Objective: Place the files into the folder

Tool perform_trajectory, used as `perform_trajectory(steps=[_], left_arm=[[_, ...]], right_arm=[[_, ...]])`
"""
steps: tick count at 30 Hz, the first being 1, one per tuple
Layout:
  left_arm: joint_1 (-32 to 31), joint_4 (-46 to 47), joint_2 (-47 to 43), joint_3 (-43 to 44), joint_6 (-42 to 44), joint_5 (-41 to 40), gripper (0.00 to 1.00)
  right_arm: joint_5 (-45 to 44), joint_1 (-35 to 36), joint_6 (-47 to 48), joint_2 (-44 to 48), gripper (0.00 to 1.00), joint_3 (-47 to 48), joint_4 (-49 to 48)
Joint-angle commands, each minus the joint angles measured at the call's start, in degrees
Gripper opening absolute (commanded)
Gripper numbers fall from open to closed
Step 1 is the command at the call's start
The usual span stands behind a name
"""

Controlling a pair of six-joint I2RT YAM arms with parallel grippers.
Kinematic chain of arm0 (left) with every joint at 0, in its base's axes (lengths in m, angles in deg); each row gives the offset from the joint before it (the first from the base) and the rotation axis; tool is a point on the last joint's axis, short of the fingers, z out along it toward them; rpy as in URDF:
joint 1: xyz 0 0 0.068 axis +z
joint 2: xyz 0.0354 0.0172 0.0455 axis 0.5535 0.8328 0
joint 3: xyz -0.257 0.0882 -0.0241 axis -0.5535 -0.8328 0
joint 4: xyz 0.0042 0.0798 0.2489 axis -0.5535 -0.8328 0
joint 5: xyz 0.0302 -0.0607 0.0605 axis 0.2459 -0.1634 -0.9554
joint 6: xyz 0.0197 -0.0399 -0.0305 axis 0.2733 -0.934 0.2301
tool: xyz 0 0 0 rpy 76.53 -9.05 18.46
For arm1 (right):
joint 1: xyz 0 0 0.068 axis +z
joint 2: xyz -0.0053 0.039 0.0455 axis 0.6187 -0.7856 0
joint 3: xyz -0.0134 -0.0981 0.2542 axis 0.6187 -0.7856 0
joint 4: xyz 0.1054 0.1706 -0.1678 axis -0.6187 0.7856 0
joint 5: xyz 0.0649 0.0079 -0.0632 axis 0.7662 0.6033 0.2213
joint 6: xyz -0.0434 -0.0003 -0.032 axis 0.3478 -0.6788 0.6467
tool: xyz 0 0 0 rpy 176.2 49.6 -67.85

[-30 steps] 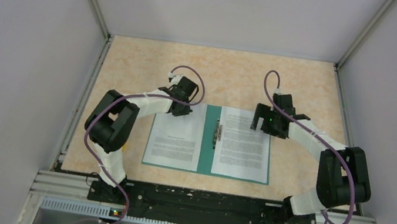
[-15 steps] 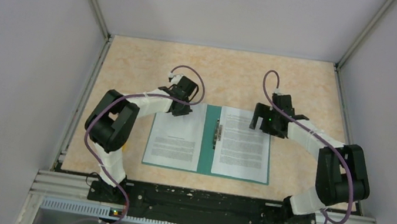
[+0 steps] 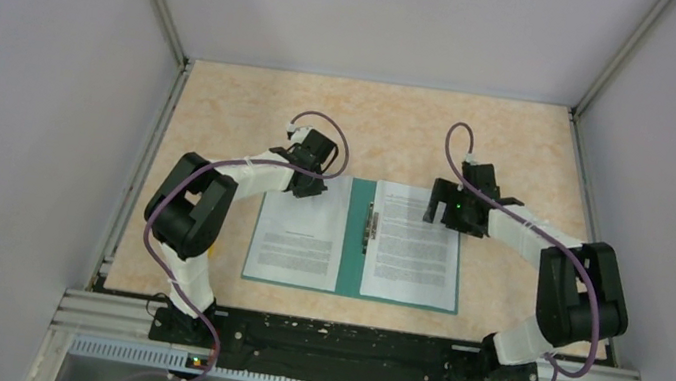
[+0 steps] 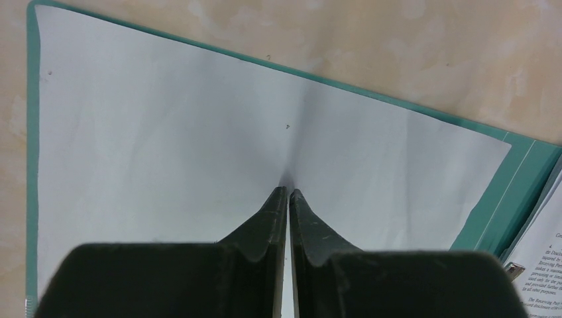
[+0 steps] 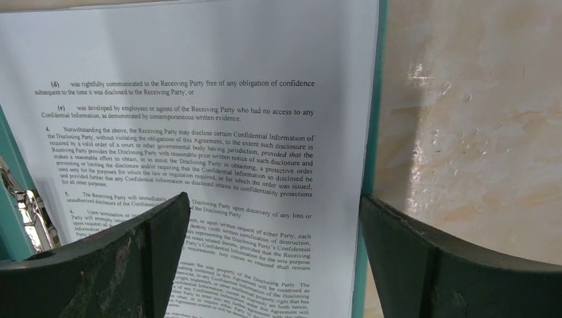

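The teal folder [image 3: 353, 253] lies open on the table, one white sheet of the files on each half. The left sheet [image 3: 296, 240] shows its blank upper part in the left wrist view [image 4: 166, 146]. My left gripper [image 3: 308, 189] [image 4: 289, 191] rests at that sheet's top edge, shut, and a soft shadow runs from its tips. The right sheet [image 3: 414, 247] carries printed text [image 5: 199, 132]. My right gripper [image 3: 442, 212] [image 5: 275, 199] hovers wide open over that sheet's upper right part, straddling its right edge and the folder rim [image 5: 371, 132], with nothing held.
A metal fastener [image 3: 371, 226] [image 5: 26, 205] runs along the folder's spine. Bare beige tabletop [image 3: 522, 147] surrounds the folder. Grey walls [image 3: 43, 106] enclose three sides. The black base rail [image 3: 321, 342] lies at the near edge.
The right arm has drifted slightly left over the right sheet. The left arm and both sheets have stayed where they were.
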Motion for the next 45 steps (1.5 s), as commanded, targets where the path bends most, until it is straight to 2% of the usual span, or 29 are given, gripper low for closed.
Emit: perform_trajectory(steps=[1,21,28,37,40,45], left_arm=[[0.6,-4.2,2.1,0.0,1.2,-0.9,0.11],[0.6,-4.5,1.6,0.0,0.9,-0.7,0.11],[0.6,-5.6,-2.1,2.0,1.7,-0.1,0.24],[0.6,-8.2,-8.3,5.3,3.2,1.2,0.32],[0.7,-8.5,-12.0,2.9,2.8,1.2,0.34],[2.1,-7.3,-21.0,-6.4,1.0,2.3,0.35]], right_arm=[[1.8,-0.4,0.1,-1.3,0.97,-0.3,-2.1],[0.9,-0.4,1.1,-2.0,0.97,0.4,-0.6],[0.0,-0.4,1.8,0.4,0.97,2.5,2.7],[-2.2,-0.4,3.0,0.6,0.97,6.1,6.1],[-3.4,-0.4,3.3,1.0,0.97,7.1,7.7],[-4.3,1.8,1.1,4.9,0.94,8.3,11.8]])
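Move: The left hand's nearly shut fingertips are on the upper part of the folder's left sheet, whose middle lies about 8 cm back, 1 cm to the left and a centimetre below. From there the metal clip is roughly 6 cm back and 14 cm right, the right-hand papers' middle some 8 cm back and 25 cm right. From the wide-open right hand, those papers centre about 6 cm back, 6 cm left and 2 cm below. The left hand first stays with its fingertips resting on the left sheet, then parts its fingers to about a third open, eases back a little and lifts off, climbing about 7 cm in all, drawing back 1.5 cm and tipping its fingers some 5 degrees up and outward. The right hand stays low over the outer right part of the right-hand papers, wide open, then rises about 1.5 cm while easing 1 cm towards the folder's right edge. ##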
